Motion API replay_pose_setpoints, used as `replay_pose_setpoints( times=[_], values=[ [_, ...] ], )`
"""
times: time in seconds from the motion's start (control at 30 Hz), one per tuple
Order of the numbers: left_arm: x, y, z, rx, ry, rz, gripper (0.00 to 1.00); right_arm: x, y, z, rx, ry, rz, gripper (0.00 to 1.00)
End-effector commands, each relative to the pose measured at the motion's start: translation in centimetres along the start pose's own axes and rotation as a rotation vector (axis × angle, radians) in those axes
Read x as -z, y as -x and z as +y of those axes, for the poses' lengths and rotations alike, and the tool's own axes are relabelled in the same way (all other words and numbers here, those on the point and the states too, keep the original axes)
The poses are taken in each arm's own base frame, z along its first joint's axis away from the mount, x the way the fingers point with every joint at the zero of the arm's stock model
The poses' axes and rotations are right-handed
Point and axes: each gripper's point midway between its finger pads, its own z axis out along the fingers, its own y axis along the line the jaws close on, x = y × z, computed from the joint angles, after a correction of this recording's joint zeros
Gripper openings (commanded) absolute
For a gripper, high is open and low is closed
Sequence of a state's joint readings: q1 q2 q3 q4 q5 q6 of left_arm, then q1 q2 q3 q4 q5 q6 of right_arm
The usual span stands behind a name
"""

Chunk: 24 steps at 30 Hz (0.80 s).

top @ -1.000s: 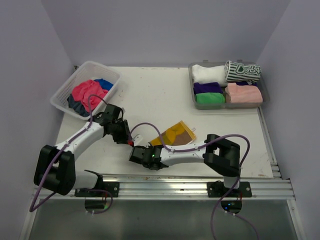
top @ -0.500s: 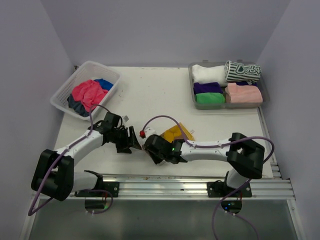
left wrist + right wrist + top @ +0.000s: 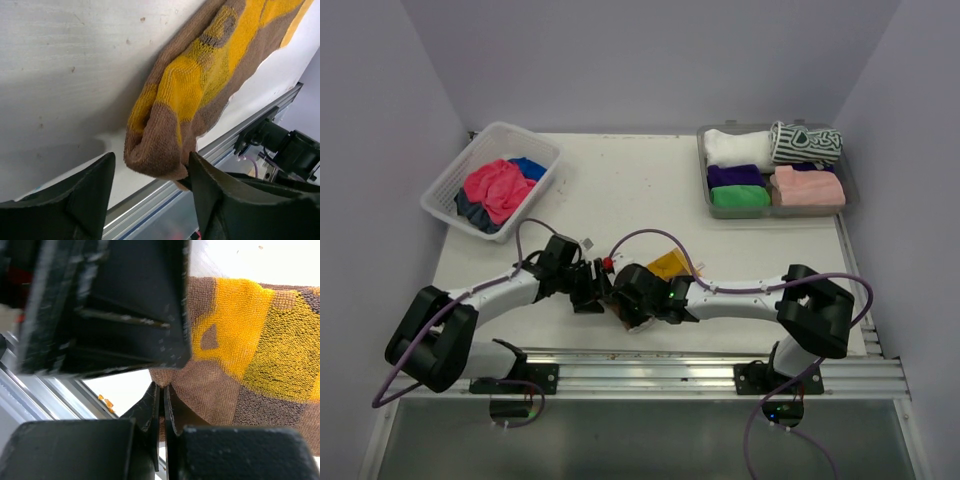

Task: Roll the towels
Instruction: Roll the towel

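Observation:
A yellow-and-brown towel [image 3: 672, 265] lies near the table's front edge, its left end bunched into a fold [image 3: 159, 150]. My left gripper [image 3: 150, 160] stands open, its two fingers [image 3: 85, 200] either side of that folded end. My right gripper [image 3: 162, 390] is shut on the towel's brown edge [image 3: 200, 385], right against the left gripper's fingers. In the top view the two grippers meet at the towel's left end, left gripper [image 3: 590, 288] and right gripper [image 3: 625, 303]. Loose towels, pink [image 3: 493, 188] and blue [image 3: 528, 167], lie in the basket.
The white lattice basket [image 3: 450, 180] stands at the back left. A grey tray [image 3: 850, 190] at the back right holds rolled towels: white [image 3: 735, 148], striped [image 3: 805, 143], purple [image 3: 735, 175], green [image 3: 740, 197] and pink [image 3: 808, 187]. An aluminium rail [image 3: 700, 365] runs along the near edge.
Both grippers have come together at the towel's left end. The left gripper opened wide around the fold, and the right gripper shut on the towel's edge.

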State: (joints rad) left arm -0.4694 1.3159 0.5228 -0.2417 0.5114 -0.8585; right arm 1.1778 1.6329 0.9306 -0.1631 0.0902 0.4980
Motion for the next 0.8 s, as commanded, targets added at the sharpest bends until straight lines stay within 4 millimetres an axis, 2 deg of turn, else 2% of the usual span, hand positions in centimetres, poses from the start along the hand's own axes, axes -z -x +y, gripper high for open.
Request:
replay_pose_setpoints(
  times=[0.0, 0.03, 0.13, 0.17, 0.2, 0.23, 0.27, 0.3, 0.33, 0.47, 0.53, 0.63, 0.77],
  values=[
    [-0.7, 1.9, -1.7, 0.018, -0.035, -0.069, 0.63, 0.7, 1.7, 1.1, -0.004, 0.038, -0.053, 0.0],
    [-1.1, 2.0, -1.5, 0.025, -0.024, -0.061, 0.6, 0.7, 1.9, 1.1, 0.001, 0.034, -0.055, 0.0],
    [-1.6, 2.1, -1.2, 0.043, 0.013, -0.058, 0.4, 0.9, 2.1, 0.8, 0.012, 0.012, -0.057, 0.0],
    [-1.7, 2.1, -1.2, 0.047, 0.018, -0.053, 0.22, 1.1, 1.9, 0.4, 0.02, -0.009, -0.049, 0.07],
    [-1.7, 2.2, -1.3, 0.054, 0.025, -0.054, 0.11, 1.2, 2.2, -0.1, 0.032, -0.049, -0.064, 0.3],
    [-1.8, 2.0, -0.9, 0.068, 0.046, -0.044, 0.0, 1.5, 2.8, -0.3, 0.05, -0.087, -0.083, 0.41],
    [-1.7, 2.0, -0.9, 0.074, 0.052, -0.041, 0.0, 1.8, 2.4, -1.0, 0.08, -0.136, -0.065, 0.46],
    [-1.7, 1.9, -0.8, 0.086, 0.059, -0.042, 0.0, 1.9, 2.4, -0.6, 0.113, -0.157, -0.066, 0.5],
    [-1.7, 1.7, -0.6, 0.097, 0.069, -0.035, 0.0, 1.9, 3.1, -0.9, 0.144, -0.205, -0.082, 0.53],
    [-1.6, 1.5, -0.3, 0.121, 0.088, -0.024, 0.0, 1.7, 3.2, -1.0, 0.224, -0.288, -0.081, 0.55],
    [-1.5, 1.4, -0.1, 0.138, 0.105, -0.024, 0.0, 1.5, 3.4, -0.2, 0.255, -0.286, -0.091, 0.56],
    [-1.6, 1.4, 0.0, 0.15, 0.111, -0.018, 0.0, 0.7, 3.1, 0.4, 0.282, -0.301, -0.09, 0.56],
    [-1.6, 1.2, 0.0, 0.165, 0.111, -0.012, 0.0, -1.1, 1.8, 0.1, 0.31, -0.345, -0.076, 0.53]
  ],
)
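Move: The folded brown-and-yellow towel's left end hangs between my left hand's open fingers, about 2 cm below the hand point and 1 cm forward and to its right. My right fingertips, about 3 cm back and 4 cm to the right of my left hand, still pinch that end, which lies just under their hand point and 1 cm left. The towel's far end lies some 24 cm right of my left hand and 10 cm farther out. I sink my left hand about 2 cm, edging forward and right, and shut its fingers on the towel's end beside my right hand's grip, then keep it there. Only then do I open my right fingers about halfway, lift them clear some 2.5 cm and shift slightly left, tipping their points outward by about 20 degrees, and lower them again over the near part of that end. ##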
